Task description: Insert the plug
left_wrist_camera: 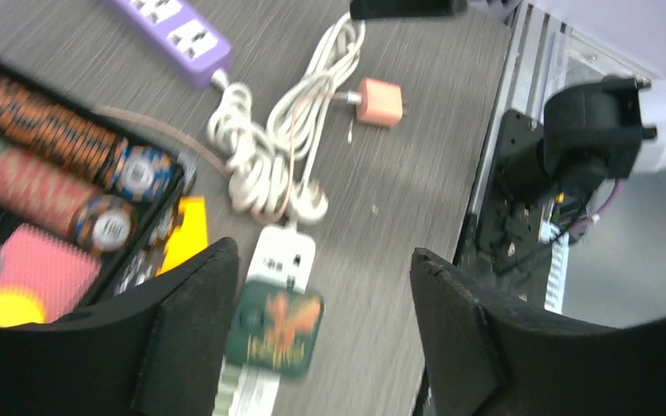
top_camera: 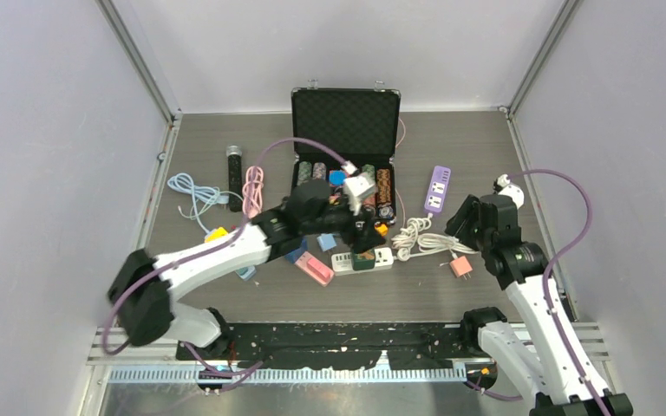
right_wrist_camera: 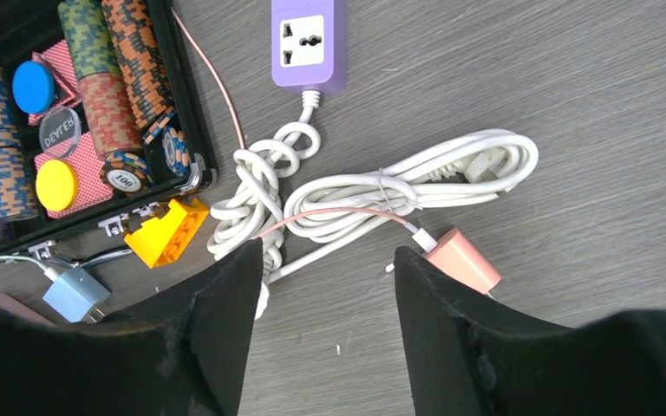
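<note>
A white power strip lies in the middle of the table with a green plug block sitting on its sockets. My left gripper hovers over it, open, with the green block near its left finger and not gripped. A pink plug on a thin pink cord lies on the table beside coiled white cable. My right gripper stands open well above the table, the pink plug just outside its right finger. A purple power strip lies beyond the coil.
An open black case of poker chips stands at the back centre. A yellow brick and a blue adapter lie by its front edge. A pink cord coil, a black stick and a pale cable lie at left.
</note>
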{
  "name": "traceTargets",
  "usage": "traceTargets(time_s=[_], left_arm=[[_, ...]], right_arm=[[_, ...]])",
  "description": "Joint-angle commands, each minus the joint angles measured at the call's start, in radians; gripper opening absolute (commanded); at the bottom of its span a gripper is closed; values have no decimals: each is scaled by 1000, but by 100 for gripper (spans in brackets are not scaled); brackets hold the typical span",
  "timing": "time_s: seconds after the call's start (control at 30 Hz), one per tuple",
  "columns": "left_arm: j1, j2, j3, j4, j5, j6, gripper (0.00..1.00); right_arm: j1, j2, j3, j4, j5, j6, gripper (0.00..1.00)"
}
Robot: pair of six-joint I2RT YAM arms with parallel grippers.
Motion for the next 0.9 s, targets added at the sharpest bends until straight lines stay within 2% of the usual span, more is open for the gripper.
traceTargets(time_s=[0.0, 0.2, 0.4, 0.5, 0.77, 0.87], left_arm=[[-52, 242, 211, 157, 56, 6, 69], [-98, 524, 473, 25, 45, 91, 62], [-119, 714, 635, -62, 16, 114, 50], [-125, 776, 683, -105, 7, 117, 44], [-128, 870, 750, -192, -1, 101, 34], [-128, 877, 754, -191, 5, 86, 21]], right_arm=[[0, -77, 45, -80, 47, 16, 60], [0, -140, 85, -144, 72, 22, 59], [-1, -141, 120, -171, 83, 20, 62], [0, -138, 133, -176, 98, 14, 63], [0, -117, 145, -178, 105, 6, 63], [0, -117, 147, -177, 102, 2, 63]])
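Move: The white plug at the green adapter's side lies about 12 cm to the left gripper's right, 3 cm ahead and some 18 cm below. The green adapter, on the white power strip, is almost under this gripper, 1 cm ahead, 1 cm right and 16 cm down; the yellow block is 9 cm ahead and 4 cm right, the coral charger 27 cm right, level. From the right gripper the plug is about 7 cm left, 4 cm back, 12 cm below. Bring the left gripper about 16 cm to the right, past the green adapter and towards the white plug, first nearly level, then straight down some 14 cm in all, easing forward slightly. Tip the fingers some 15 degrees further down and narrow them from wide to about a third open, without closing on anything. Meanwhile draw the empty right gripper up and back, away from the plug. ##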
